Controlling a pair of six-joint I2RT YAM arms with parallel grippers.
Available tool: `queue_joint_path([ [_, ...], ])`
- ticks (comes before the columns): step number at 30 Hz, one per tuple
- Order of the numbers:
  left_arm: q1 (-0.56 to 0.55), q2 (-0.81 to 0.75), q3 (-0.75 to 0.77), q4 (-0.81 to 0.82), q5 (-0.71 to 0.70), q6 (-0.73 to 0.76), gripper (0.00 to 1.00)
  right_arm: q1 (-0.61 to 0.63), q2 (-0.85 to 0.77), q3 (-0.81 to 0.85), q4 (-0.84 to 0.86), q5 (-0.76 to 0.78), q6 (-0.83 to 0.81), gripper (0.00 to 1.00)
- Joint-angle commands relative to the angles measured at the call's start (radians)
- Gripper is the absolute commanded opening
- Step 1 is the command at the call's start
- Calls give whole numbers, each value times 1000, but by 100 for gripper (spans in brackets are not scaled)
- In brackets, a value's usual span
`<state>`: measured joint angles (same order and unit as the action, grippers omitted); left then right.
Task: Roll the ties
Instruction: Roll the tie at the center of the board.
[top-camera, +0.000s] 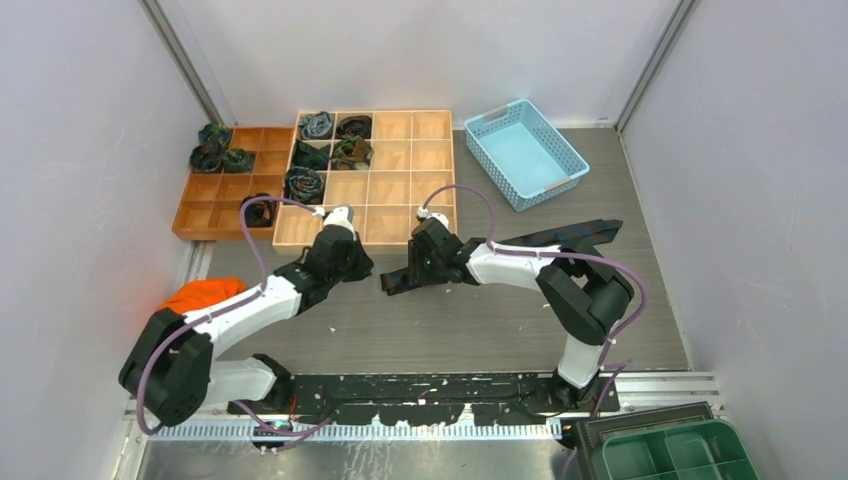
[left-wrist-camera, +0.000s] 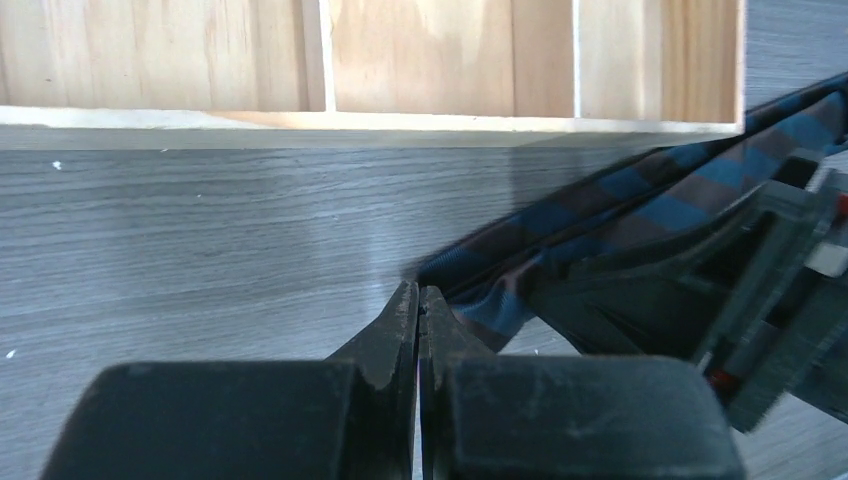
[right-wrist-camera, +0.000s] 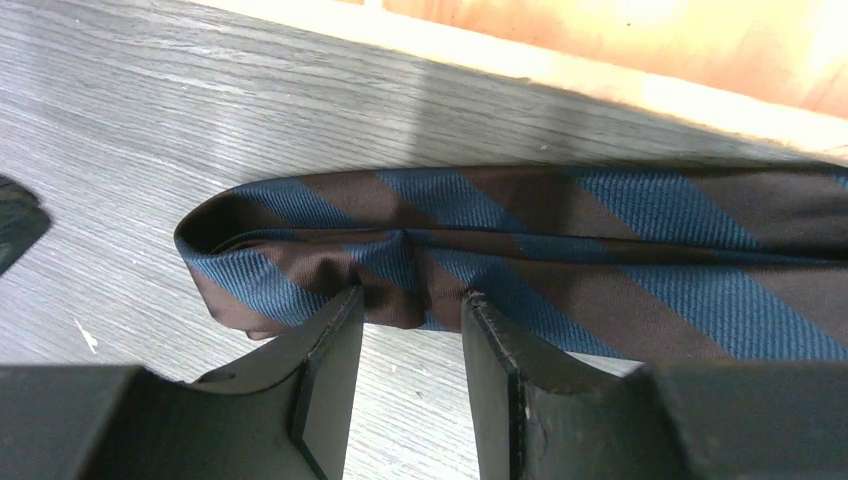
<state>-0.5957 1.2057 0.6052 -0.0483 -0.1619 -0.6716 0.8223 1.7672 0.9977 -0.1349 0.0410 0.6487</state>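
One tie (top-camera: 575, 233), striped blue and brown, lies flat on the table in front of the light wooden tray, its left end folded over (right-wrist-camera: 230, 250). My right gripper (right-wrist-camera: 412, 305) stands open at that folded end, fingertips on either side of a puckered bit of the tie's near edge (top-camera: 405, 275). My left gripper (left-wrist-camera: 418, 300) is shut on nothing, its tips just beside the fold (left-wrist-camera: 470, 270), left of it in the top view (top-camera: 352, 262). Several rolled ties (top-camera: 305, 184) sit in tray compartments.
The light wooden grid tray (top-camera: 400, 215) lies right behind both grippers, with a darker tray (top-camera: 215, 205) to its left. A blue basket (top-camera: 525, 150) stands back right, an orange object (top-camera: 200, 295) by the left arm, a green bin (top-camera: 680, 455) at the near right corner.
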Motion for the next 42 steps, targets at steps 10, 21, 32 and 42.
queue_joint_path([
  [10,2,232,45,262,24,89,0,-2,-98,76,-80,74,-43,44],
  [21,13,317,67,290,24,133,0,102,-216,-23,-77,26,36,1],
  [32,17,338,0,398,102,123,0,155,-49,-191,357,-100,252,1],
  [42,18,363,-2,431,157,106,0,161,43,-162,367,72,248,1],
])
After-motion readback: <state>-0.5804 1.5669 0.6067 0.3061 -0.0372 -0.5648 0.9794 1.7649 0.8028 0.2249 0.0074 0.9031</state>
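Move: The tie's folded end lies about 6 cm to the left hand's right, level with it fore and aft, some 9 cm below. From the right hand it is roughly 3 cm left, 1 cm ahead and 3 cm down. The middle of the big wooden tray is about 20 cm straight ahead of the left hand. The tie's far end lies about 38 cm right and 12 cm ahead of the right hand. Right hand lifts, shuts, lowers about 8 cm back-left, beside the tie; shut left sinks 6 cm towards it. ##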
